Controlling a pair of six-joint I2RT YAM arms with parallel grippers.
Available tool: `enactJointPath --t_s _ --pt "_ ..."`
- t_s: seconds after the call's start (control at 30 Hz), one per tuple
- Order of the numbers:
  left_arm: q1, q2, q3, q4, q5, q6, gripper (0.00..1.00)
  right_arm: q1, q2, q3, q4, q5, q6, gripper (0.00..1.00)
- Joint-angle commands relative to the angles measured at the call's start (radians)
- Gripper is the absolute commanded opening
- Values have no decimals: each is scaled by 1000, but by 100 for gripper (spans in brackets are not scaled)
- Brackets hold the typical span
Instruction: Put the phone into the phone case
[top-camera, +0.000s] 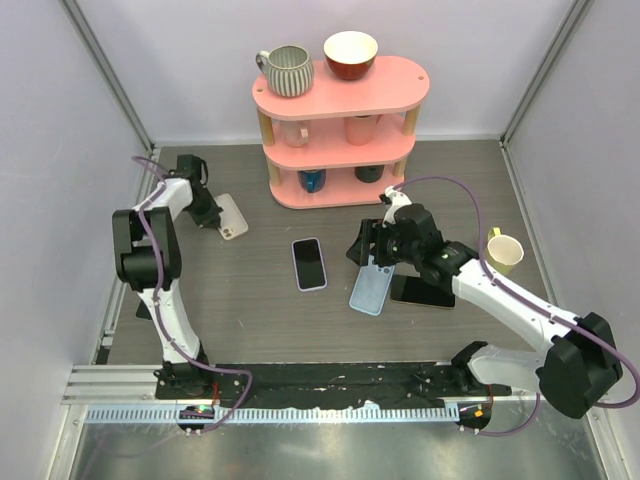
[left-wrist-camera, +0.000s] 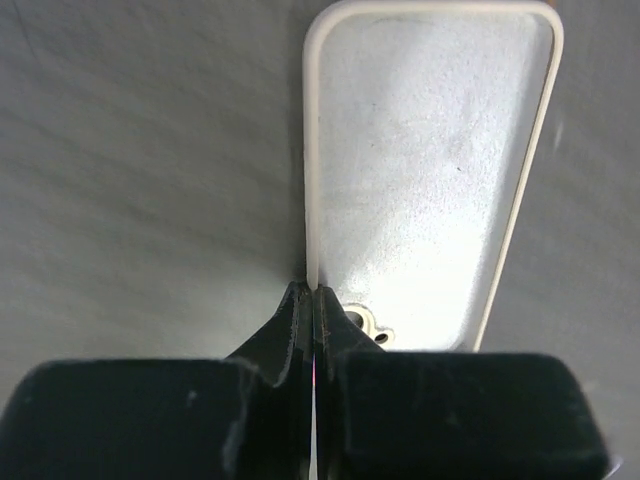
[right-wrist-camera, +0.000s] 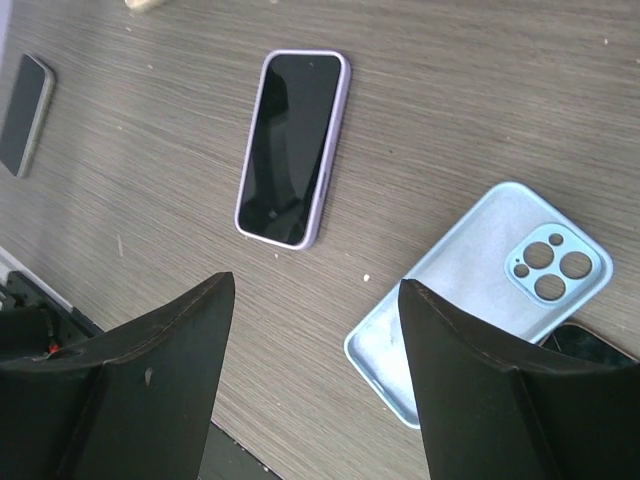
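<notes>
A white phone case (left-wrist-camera: 430, 170) lies inside-up at the back left (top-camera: 232, 216). My left gripper (left-wrist-camera: 315, 292) is shut on its left rim, down at table level (top-camera: 214, 222). In the middle lies a black-screened phone (top-camera: 310, 263) with a lilac rim (right-wrist-camera: 292, 147). A light blue phone case (top-camera: 368, 288) lies inside-up to its right, camera holes showing (right-wrist-camera: 490, 290). My right gripper (right-wrist-camera: 315, 285) hangs open above the table between these two (top-camera: 378, 250), holding nothing. A dark bare phone (top-camera: 425, 292) lies partly under the right arm.
A pink three-tier shelf (top-camera: 340, 95) with cups and a bowl stands at the back centre. A yellow cup (top-camera: 505, 252) sits at the right. A dark flat slab (right-wrist-camera: 22, 115) shows at the left edge of the right wrist view. The black front rail (top-camera: 330, 380) borders the table.
</notes>
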Motion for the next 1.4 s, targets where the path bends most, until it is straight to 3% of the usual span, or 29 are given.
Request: enactJointPath --t_s 0.0,0.07,0.2,0.3,0.4,0.43,0.53,0.63,0.9,1.2,1.37 --pt "-127 -236 -126 -21 33 256 0 6 -45 15 98 -18 22 72" --pt "-162 -296 -175 -33 54 313 0 7 -48 39 98 -12 -4 72" --pt "-246 -521 -400 48 350 436 0 4 -67 68 81 -2 -76 73" --pt "-399 -693 -547 97 356 616 0 -5 -71 102 13 -16 -131 75" --pt "-501 -779 -633 107 407 720 0 -39 -41 157 -73 -134 -176 76" --pt "-507 -814 -646 91 508 808 0 -45 -10 183 -83 -177 -184 76" --pt "-532 -891 -693 96 608 920 0 -54 65 220 -115 -303 -194 75" --pt "-555 -937 -732 108 644 987 0 -48 117 219 -130 -461 -220 72" --pt "-560 -951 -712 9 766 1155 0 107 235 240 -158 -467 -329 68" --pt "-583 -999 -746 24 730 1177 0 113 392 337 -153 -550 -296 65" --pt "-587 -1009 -756 38 743 1189 0 113 415 348 -134 -565 -279 42"
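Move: Shut on the left edge of the white phone case, the left hand has the case's middle about 4 cm ahead and 3 cm right; its carrying goal, the meeting spot, lies some 28 cm back, 22 cm right and 10 cm up, the phone in the purple case about 14 cm back and 30 cm right. From the open right hand, 13 cm above the table, the white case is 22 cm ahead and 36 cm left, the phone 4 cm ahead and 12 cm left, the blue case 2 cm back and 5 cm right. Carrying the white phone case by its edge, the left hand sweeps back and right about 35 cm and up 10 cm, turning roughly 100 degrees clockwise, then eases to a stop near side of the phone. The right hand rises 6 cm, then swings left, back and down, turning 40 degrees counter-clockwise to bring its fingers astride the same edge, where they start to narrow. ##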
